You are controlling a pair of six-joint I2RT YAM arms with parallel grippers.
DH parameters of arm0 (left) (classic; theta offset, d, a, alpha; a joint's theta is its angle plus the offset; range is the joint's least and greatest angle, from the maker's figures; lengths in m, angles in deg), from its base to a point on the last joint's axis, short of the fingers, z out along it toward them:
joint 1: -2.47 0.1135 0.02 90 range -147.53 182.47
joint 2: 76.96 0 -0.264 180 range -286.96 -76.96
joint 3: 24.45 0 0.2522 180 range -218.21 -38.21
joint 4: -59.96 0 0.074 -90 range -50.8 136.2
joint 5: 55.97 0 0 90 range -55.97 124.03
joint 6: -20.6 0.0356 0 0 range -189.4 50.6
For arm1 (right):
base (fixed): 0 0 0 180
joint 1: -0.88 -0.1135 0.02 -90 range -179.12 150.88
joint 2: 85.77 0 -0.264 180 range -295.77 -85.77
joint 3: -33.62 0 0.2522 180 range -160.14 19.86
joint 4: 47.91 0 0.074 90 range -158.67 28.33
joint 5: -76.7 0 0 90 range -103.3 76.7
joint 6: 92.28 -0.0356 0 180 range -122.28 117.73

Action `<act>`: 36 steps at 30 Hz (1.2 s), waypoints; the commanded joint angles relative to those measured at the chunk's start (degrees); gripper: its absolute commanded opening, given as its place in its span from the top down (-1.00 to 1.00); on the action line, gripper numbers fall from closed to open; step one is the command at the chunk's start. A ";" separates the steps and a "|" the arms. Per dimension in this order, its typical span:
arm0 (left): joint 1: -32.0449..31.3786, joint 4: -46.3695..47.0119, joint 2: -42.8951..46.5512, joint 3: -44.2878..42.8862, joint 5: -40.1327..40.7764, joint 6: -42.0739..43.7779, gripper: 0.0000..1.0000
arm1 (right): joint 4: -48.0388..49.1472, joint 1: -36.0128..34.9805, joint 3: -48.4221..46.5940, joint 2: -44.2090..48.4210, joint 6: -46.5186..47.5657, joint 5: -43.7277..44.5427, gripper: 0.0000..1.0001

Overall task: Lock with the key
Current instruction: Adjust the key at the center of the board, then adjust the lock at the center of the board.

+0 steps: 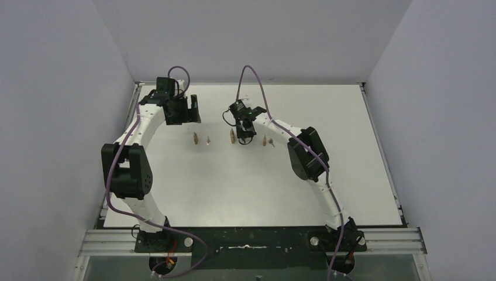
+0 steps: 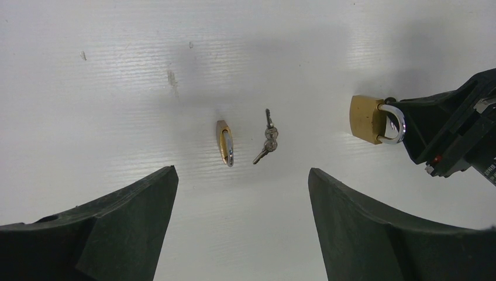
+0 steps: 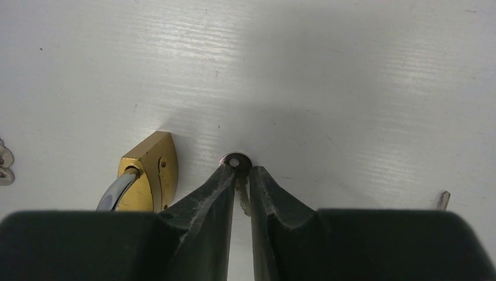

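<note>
A small silver key [image 3: 236, 160] lies on the white table, its round head poking out past my right gripper [image 3: 241, 168], whose fingers pinch it at the neck. Just left of that gripper a brass padlock [image 3: 149, 174] with a steel shackle rests on the table; the same padlock [image 2: 367, 119] shows in the left wrist view beside the right gripper's black body [image 2: 450, 134]. My left gripper [image 2: 241, 170] hovers open above the table with nothing between its fingers. Ahead of it lie a second brass padlock [image 2: 225, 142] on its edge and a pair of keys [image 2: 268, 137].
Another key [image 3: 443, 200] lies to the right of the right gripper. From above, the locks and keys form a row [image 1: 233, 137] across the mid-table. Grey walls enclose the white table [image 1: 327, 193] on three sides.
</note>
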 commanded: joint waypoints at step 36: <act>0.45 1.48 2.69 -2.04 -2.08 -0.67 -0.61 | -9.01 8.04 8.66 17.71 -1.83 2.14 0.25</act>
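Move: The key sits right at the right fingertips, about 1 cm below and 1 cm back of their midpoint. The paired keys lie some 11 cm to the right and 1 cm back; the small padlock is about 9 cm right, 1 cm back. The big padlock stands level, 4 cm left. All are at table height. From the left hand, the paired keys are roughly 31 cm right, 4 cm back, 12 cm down. Opening, the right fingers free the key, arc up and about 11 cm right, then sink over the paired keys. ##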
